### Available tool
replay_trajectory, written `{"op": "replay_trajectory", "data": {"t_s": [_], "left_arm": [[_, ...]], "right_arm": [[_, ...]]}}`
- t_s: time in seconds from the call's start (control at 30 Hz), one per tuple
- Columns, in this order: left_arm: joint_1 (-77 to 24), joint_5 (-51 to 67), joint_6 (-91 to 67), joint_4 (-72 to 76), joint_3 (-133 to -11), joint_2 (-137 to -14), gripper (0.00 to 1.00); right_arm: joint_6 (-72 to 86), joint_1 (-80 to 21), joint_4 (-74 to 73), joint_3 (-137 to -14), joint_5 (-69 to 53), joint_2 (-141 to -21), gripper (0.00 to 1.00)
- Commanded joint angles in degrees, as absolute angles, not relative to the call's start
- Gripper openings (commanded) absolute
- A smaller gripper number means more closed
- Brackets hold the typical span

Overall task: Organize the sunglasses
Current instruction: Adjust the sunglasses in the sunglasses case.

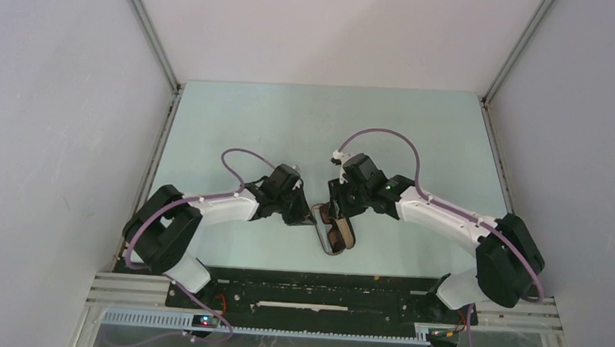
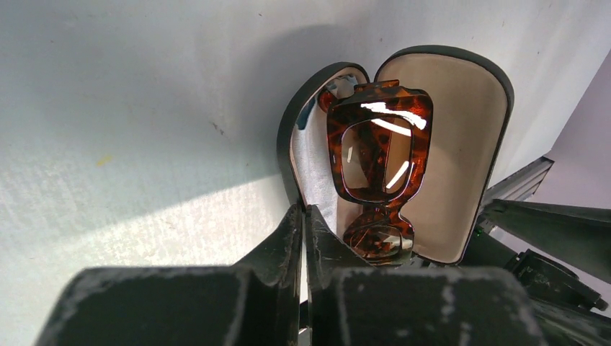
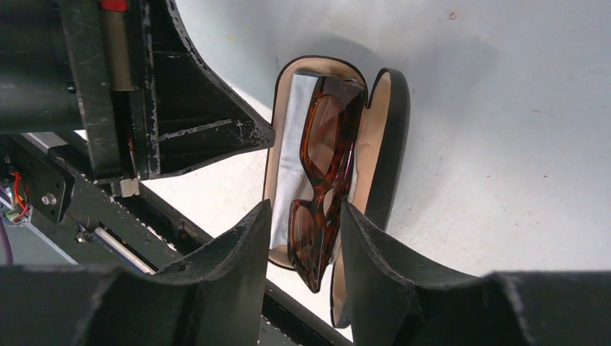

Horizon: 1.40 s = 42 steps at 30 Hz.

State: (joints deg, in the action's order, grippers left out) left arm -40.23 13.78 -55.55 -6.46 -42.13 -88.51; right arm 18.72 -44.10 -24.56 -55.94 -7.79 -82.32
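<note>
The brown tortoiseshell sunglasses (image 1: 336, 227) lie folded in the open black case (image 1: 347, 241) with tan lining, near the table's front edge. In the left wrist view the sunglasses (image 2: 378, 144) lie with their lenses facing the camera. My left gripper (image 1: 308, 218) (image 2: 303, 223) is shut on the rim of the case's left half. My right gripper (image 1: 336, 213) (image 3: 302, 209) is open, with its fingers above the sunglasses (image 3: 324, 166), whose near end sticks out over the case's rim (image 3: 396, 130).
A pale grey cloth (image 3: 292, 158) lines the case's left half under the sunglasses. The black base rail (image 1: 322, 289) runs just in front of the case. White walls enclose the pale green table (image 1: 291, 125) on three sides.
</note>
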Motion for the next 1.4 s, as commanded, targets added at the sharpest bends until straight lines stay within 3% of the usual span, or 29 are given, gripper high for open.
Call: {"op": "replay_trajectory", "data": {"t_s": [0.0, 0.57, 0.8, 1.07, 1.37], "left_arm": [[-40.51, 14.86, -55.4, -4.75, -45.35, -89.23, 0.06], [-40.51, 14.86, -55.37, -4.7, -45.01, -89.04, 0.05], [-40.48, 14.85, -55.46, -4.75, -44.87, -89.27, 0.05], [-40.52, 15.02, -55.37, -4.71, -45.09, -89.71, 0.05], [-40.52, 14.93, -55.2, -4.8, -44.94, -89.94, 0.05]], "right_arm": [[21.32, -45.38, -23.22, -55.66, -6.38, -85.16, 0.48], [23.98, -46.46, -22.67, -55.68, -4.9, -90.87, 0.42], [27.48, -47.74, -22.49, -55.68, -1.21, -91.15, 0.31], [28.89, -48.43, -21.7, -55.72, -0.79, -92.16, 0.3], [29.61, -48.52, -19.83, -54.66, -1.12, -89.26, 0.16]]}}
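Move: Just under the right hand's half-open fingers lie the sunglasses, their middle about 6 cm below, 2 cm back and 1 cm left. From that hand the case lid stands about 3 cm right, 3 cm back and 6 cm down; the tray rim held by the left fingers is about 5 cm left, 1 cm back and 6 cm down. From the left hand, the sunglasses are about 5 cm right, 1 cm back and roughly level. Sinking about 5 cm into the open case, with a slight drift back and left, the right hand tips a little and turns clockwise as its fingers close from half open to nearly shut, coming to pinch the sunglasses' frame near the bridge. The left hand stays in place, still pinching the tray's left rim to steady it. ##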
